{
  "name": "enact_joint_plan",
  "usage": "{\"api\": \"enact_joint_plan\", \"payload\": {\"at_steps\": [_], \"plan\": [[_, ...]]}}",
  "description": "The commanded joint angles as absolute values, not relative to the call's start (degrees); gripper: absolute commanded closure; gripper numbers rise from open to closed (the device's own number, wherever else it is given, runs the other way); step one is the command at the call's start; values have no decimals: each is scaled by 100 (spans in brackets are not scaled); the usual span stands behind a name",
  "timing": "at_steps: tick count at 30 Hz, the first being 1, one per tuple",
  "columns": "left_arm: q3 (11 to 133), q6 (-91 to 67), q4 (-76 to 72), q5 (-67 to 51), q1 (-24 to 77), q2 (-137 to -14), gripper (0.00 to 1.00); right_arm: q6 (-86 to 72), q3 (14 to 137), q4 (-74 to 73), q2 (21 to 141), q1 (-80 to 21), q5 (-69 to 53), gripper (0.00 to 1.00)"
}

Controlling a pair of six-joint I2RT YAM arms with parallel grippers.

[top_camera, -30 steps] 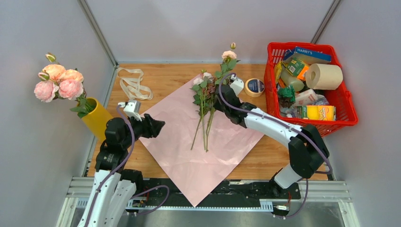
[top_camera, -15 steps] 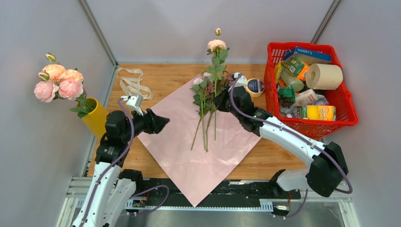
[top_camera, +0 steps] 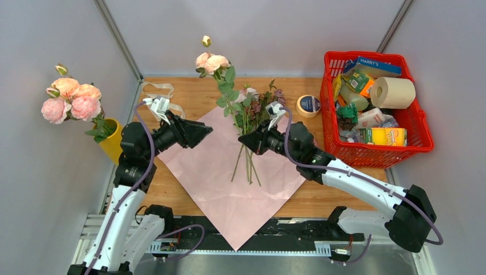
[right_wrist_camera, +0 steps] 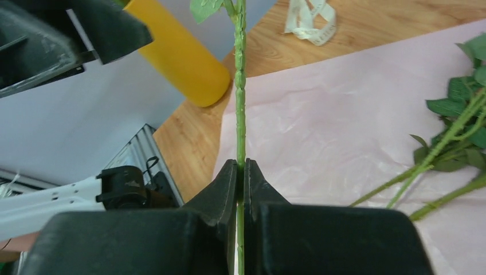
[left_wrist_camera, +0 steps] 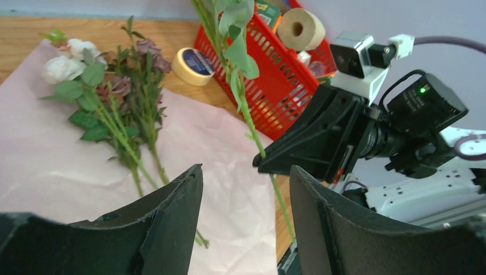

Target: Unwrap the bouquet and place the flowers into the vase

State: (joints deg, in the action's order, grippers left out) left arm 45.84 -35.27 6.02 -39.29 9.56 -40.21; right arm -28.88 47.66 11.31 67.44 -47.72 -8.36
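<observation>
The bouquet lies undone: its pink wrapping paper (top_camera: 229, 172) is spread flat, and the cream ribbon (top_camera: 163, 100) lies loose at the back left. Several flowers (top_camera: 252, 112) rest on the paper. My right gripper (top_camera: 242, 139) is shut on one flower's green stem (right_wrist_camera: 240, 103), held above the paper with its pink bloom (top_camera: 211, 62) high. My left gripper (top_camera: 206, 130) stands open a short way left of that stem (left_wrist_camera: 246, 109), nothing between its fingers. The yellow vase (top_camera: 117, 143) stands at the left edge, several pink flowers (top_camera: 71, 97) in it.
A red basket (top_camera: 421, 123) full of groceries and a paper roll (top_camera: 392, 91) stands at the right. A tape roll (top_camera: 309, 105) lies beside it. Grey walls close in the left, back and right sides.
My right gripper has lifted the single flower off the pile and swung it left over the paper. My left gripper has risen and moved right, toward the stem.
</observation>
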Motion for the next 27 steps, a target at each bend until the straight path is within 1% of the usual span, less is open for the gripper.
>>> {"api": "enact_joint_plan", "payload": {"at_steps": [1, 7, 11, 14, 15, 16, 17, 18, 19, 20, 22, 23, 27], "plan": [[4693, -4139, -492, -3938, 1256, -4183, 35, -2690, 4658, 2205, 6451, -5070, -1310, 100], [4360, -4639, -1432, -3630, 1617, -4412, 35, -2663, 4764, 2338, 6530, -5607, -1213, 100], [4228, -4737, -1740, -3604, 1749, -4465, 40, -2689, 4799, 2329, 6592, -5739, -1204, 100], [4184, -4702, -1705, -3595, 1767, -4430, 51, -2698, 4781, 2329, 6636, -5783, -1152, 100], [4166, -4702, -1740, -3595, 1775, -4404, 62, -2690, 4773, 2320, 6653, -5792, -1134, 100], [4140, -4702, -1749, -3603, 1775, -4377, 70, -2698, 4764, 2329, 6679, -5801, -1125, 100], [4131, -4702, -1740, -3604, 1775, -4360, 88, -2707, 4746, 2320, 6706, -5801, -1108, 100], [4140, -4676, -1705, -3586, 1775, -4333, 95, -2733, 4720, 2312, 6723, -5809, -1064, 98], [4140, -4641, -1609, -3534, 1775, -4298, 100, -2759, 4711, 2294, 6732, -5810, -1029, 93], [4166, -4536, -1565, -3516, 1775, -4272, 100, -2777, 4702, 2268, 6732, -5810, -994, 86], [4227, -4326, -1354, -3411, 1775, -4184, 100, -2795, 4693, 2189, 6733, -5810, -958, 77], [4262, -4255, -1197, -3314, 1775, -4123, 100, -2795, 4702, 2110, 6741, -5818, -923, 69], [4779, -3413, -408, -2806, 1775, -3903, 100, -2760, 4694, 1846, 6671, -5810, -730, 28]]}}
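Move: The left hand is open. The part of the peach flower's upright stem that it goes for, above the right fingers, lies about 6 cm ahead and 8 cm to its right, at its own height. The vase stands some 23 cm to its left, level ahead, and the flowers left on the paper about 10 cm ahead, 14 right and 30 below. From the right hand, which already pinches the stem, the left gripper is roughly 9 cm left, 1 back and 7 higher; those flowers lie some 9 ahead, 3 right and 24 below. Back and to its left, rising a little, the right hand carries the stem some 8 cm in all to the left gripper, turning about 10 degrees counter-clockwise. Meanwhile the open left hand goes about 4 cm right and 2 up to meet it, then shuts on the stem just below the leaves, above the right fingers. Only then does the right hand stop and open, letting go. ##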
